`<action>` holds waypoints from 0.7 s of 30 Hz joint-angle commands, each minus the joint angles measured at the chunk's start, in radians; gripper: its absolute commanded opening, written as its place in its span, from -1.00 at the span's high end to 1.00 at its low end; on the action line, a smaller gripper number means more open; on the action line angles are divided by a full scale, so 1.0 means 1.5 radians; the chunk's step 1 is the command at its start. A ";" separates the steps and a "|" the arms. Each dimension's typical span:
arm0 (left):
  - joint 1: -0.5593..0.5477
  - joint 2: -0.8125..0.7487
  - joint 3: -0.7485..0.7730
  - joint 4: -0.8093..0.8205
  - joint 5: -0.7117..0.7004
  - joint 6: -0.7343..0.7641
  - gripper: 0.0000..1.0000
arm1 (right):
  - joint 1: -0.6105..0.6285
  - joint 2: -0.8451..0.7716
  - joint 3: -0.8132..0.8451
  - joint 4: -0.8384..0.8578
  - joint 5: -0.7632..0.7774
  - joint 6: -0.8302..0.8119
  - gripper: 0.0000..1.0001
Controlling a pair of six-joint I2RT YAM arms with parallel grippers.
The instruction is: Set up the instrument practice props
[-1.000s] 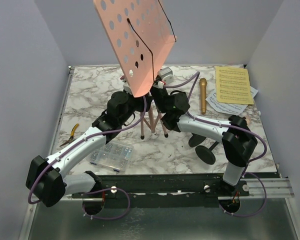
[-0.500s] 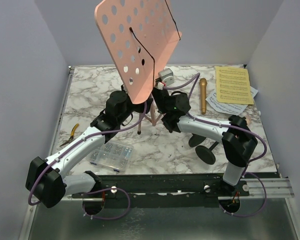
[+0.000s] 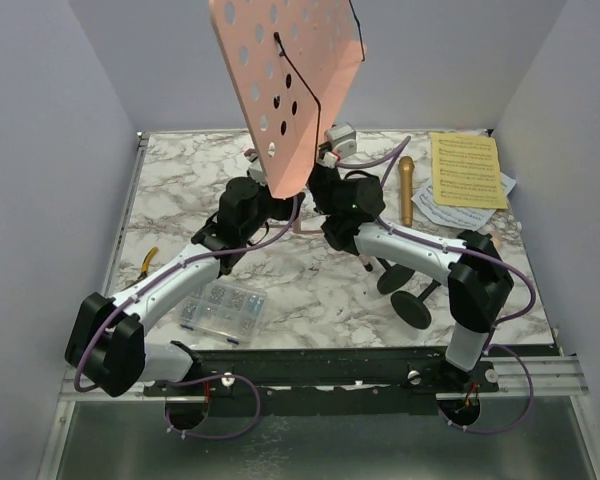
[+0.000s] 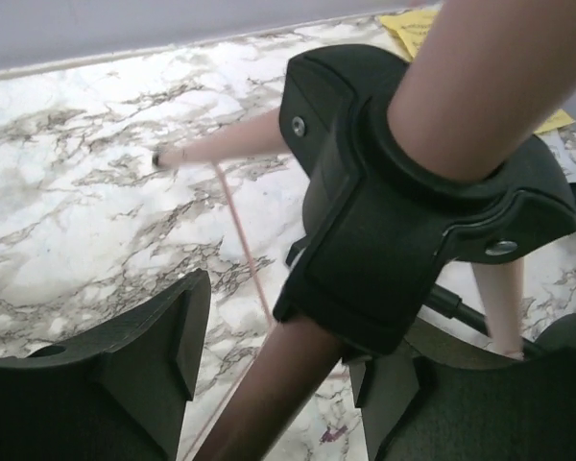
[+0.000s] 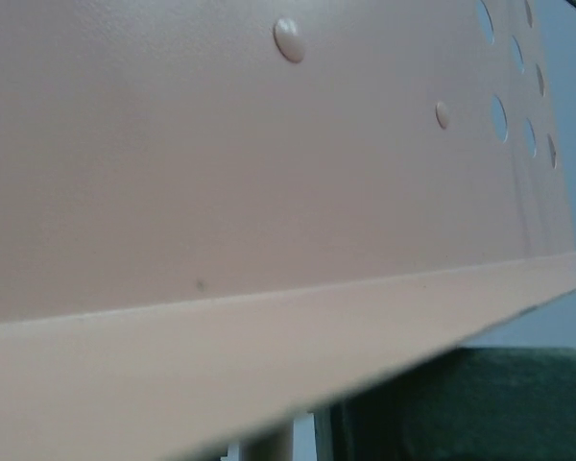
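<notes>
The pink perforated music rack point(image 3: 290, 80) hangs tilted over the middle of the table, held between both arms. My left gripper point(image 3: 263, 205) is open around its pole point(image 4: 278, 384) just below the black leg collar point(image 4: 413, 221). The pole sits slantwise between the jaws. One leg point(image 4: 230, 149) sticks out sideways above the marble. My right gripper point(image 3: 325, 190) holds the pole right under the desk. The pink desk point(image 5: 221, 144) fills the right wrist view and hides the fingers. A gold microphone point(image 3: 406, 190) and yellow sheet music point(image 3: 467, 170) lie at the back right.
Two black round-based mic holders point(image 3: 414, 310) lie under my right forearm. White pages point(image 3: 450, 212) poke out from under the yellow sheet. A clear screw box point(image 3: 222, 310) sits near the front left, with yellow-handled pliers point(image 3: 140, 268) by the left edge.
The rack has swung right and tilted further, and its legs have lifted off the marble. The right gripper rose a little and the left one sank a little. The left jaws widened and are still opening.
</notes>
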 commanded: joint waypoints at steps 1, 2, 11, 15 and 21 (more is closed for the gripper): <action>0.014 0.061 -0.043 0.001 -0.046 0.005 -0.29 | 0.009 -0.049 0.130 0.156 -0.089 0.010 0.99; 0.014 0.064 -0.046 0.006 -0.035 0.009 -0.39 | 0.009 -0.051 0.134 0.152 -0.091 0.008 0.99; 0.015 -0.091 -0.068 0.021 0.035 0.053 -0.98 | 0.009 -0.048 0.051 0.161 -0.080 -0.008 0.99; 0.015 -0.142 -0.055 0.001 0.029 0.055 -0.98 | 0.010 -0.034 0.035 0.175 -0.061 -0.023 0.99; 0.017 -0.143 -0.033 -0.028 -0.020 0.016 -0.98 | 0.021 0.020 0.079 0.196 0.027 -0.134 0.99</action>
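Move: The music stand's black leg collar lies about 4 cm to the left hand's right and some 3 cm above it, level fore and aft, with one pink leg running between the fingers. The parts box is roughly 10 cm back, 13 cm to that hand's left and 25 cm below. From the right hand, gripping the shaft, the collar is about 20 cm below and 7 cm left; the desk's middle is some 8 cm ahead, 4 cm left and 15 cm above. Downward at first goes the left hand, about 5 cm beside the collar, while the right, keeping its grip on the shaft under the desk, pulls up and slightly back nearly 6 cm. The left then opens wide and reverses, rising some 11 cm, backing off and leftward from the collar, fingers tipping up; the right sinks back about half its lift. ##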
